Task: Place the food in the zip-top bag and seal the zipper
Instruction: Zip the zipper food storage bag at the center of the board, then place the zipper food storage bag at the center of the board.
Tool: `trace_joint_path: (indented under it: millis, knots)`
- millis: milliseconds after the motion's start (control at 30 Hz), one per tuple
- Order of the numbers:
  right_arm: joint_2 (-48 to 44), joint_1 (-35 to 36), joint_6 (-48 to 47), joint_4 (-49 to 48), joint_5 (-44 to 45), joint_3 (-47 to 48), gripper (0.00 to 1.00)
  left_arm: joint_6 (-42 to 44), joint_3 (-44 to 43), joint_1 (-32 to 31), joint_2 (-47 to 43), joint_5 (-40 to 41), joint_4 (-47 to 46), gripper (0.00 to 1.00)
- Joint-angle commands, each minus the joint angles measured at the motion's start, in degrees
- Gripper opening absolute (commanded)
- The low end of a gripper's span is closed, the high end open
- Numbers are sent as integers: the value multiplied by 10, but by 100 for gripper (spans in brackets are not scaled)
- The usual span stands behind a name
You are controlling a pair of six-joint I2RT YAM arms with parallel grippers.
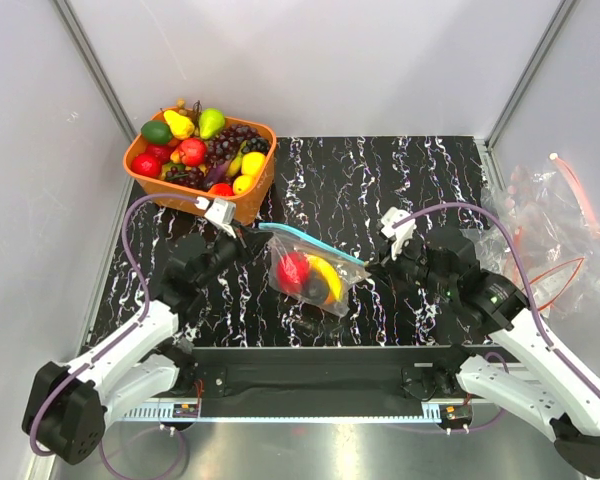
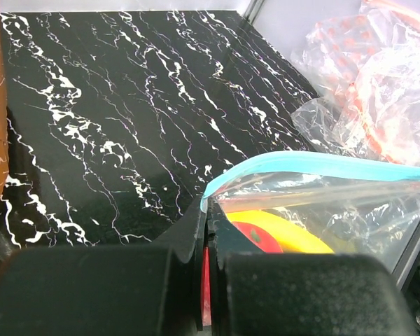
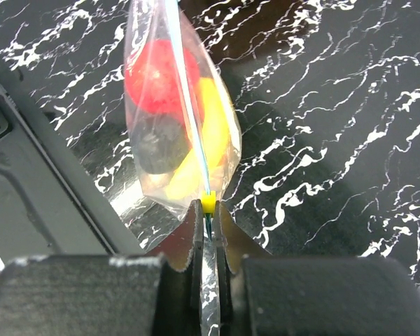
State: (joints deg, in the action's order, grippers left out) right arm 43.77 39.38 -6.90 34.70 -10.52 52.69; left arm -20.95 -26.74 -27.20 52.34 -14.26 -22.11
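Note:
The clear zip-top bag (image 1: pixel 315 285) hangs over the black marble mat, stretched between my two grippers. Inside it shows food: a red fruit (image 1: pixel 292 270), a yellow one (image 1: pixel 328 278) and a dark shape I cannot name. The light blue zipper (image 1: pixel 310 245) runs taut along the bag's top edge. My left gripper (image 2: pixel 208 212) is shut on the bag's left corner at the zipper (image 2: pixel 315 164) end. My right gripper (image 3: pixel 208 208) is shut on the zipper (image 3: pixel 189 105) at the other end, just behind a small yellow slider (image 3: pixel 208 202). In the right wrist view the red fruit (image 3: pixel 157 73) sits above the yellow one (image 3: pixel 213 133).
An orange basket (image 1: pixel 265 190) heaped with toy fruit stands at the back left, close behind the left gripper (image 1: pixel 248 235). A pile of clear bags with red-orange strips (image 1: pixel 545 225) lies off the mat at the right. Grey walls close in on three sides.

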Motion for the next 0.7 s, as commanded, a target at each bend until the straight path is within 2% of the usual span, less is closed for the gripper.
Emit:
trace_joint_path:
  millis: [0, 133, 300, 500, 667]
  knots:
    - [-4, 0, 6, -8, 38, 1, 0, 22, -25, 18, -18, 69, 6, 0]
    - [45, 0, 0, -80, 45, 17, 0, 10, -31, 18, -36, 94, 41, 0]
    - [132, 0, -4, -162, 54, 51, 0, -9, -42, 24, -72, 191, 98, 0]
    - [272, 0, -5, -241, 67, 140, 0, -35, -78, 56, -89, 274, 171, 0]
    - [401, -6, -8, -285, 95, 257, 0, -51, -123, 84, -73, 336, 219, 0]
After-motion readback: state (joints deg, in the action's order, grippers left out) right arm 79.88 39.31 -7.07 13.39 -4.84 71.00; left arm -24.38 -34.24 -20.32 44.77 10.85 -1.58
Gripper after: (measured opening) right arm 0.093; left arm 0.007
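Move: The left hand pinches the far left end of the blue zipper, the right hand the yellow slider at its near right end. The orange fruit basket stands about 17 cm ahead and 15 cm left of the left hand, some 10 cm lower. The red apple in the bag hangs about 6 cm right and 6 cm back of the left hand; the banana is about 8 cm left and 2 cm back of the right hand. Both lie some 10 cm below the hands. From the right hand the basket is about 25 cm ahead and 37 cm left. Both hands keep their pinch on the zipper's ends and carry the hanging bag together towards the basket, the right hand making the longer sweep, about 15 cm forward and 10 cm left, with its wrist almost unturned. The left hand travels mostly left, some 11 cm with a little forward, rising slightly late on while it turns roughly 30 degrees counter-clockwise. ##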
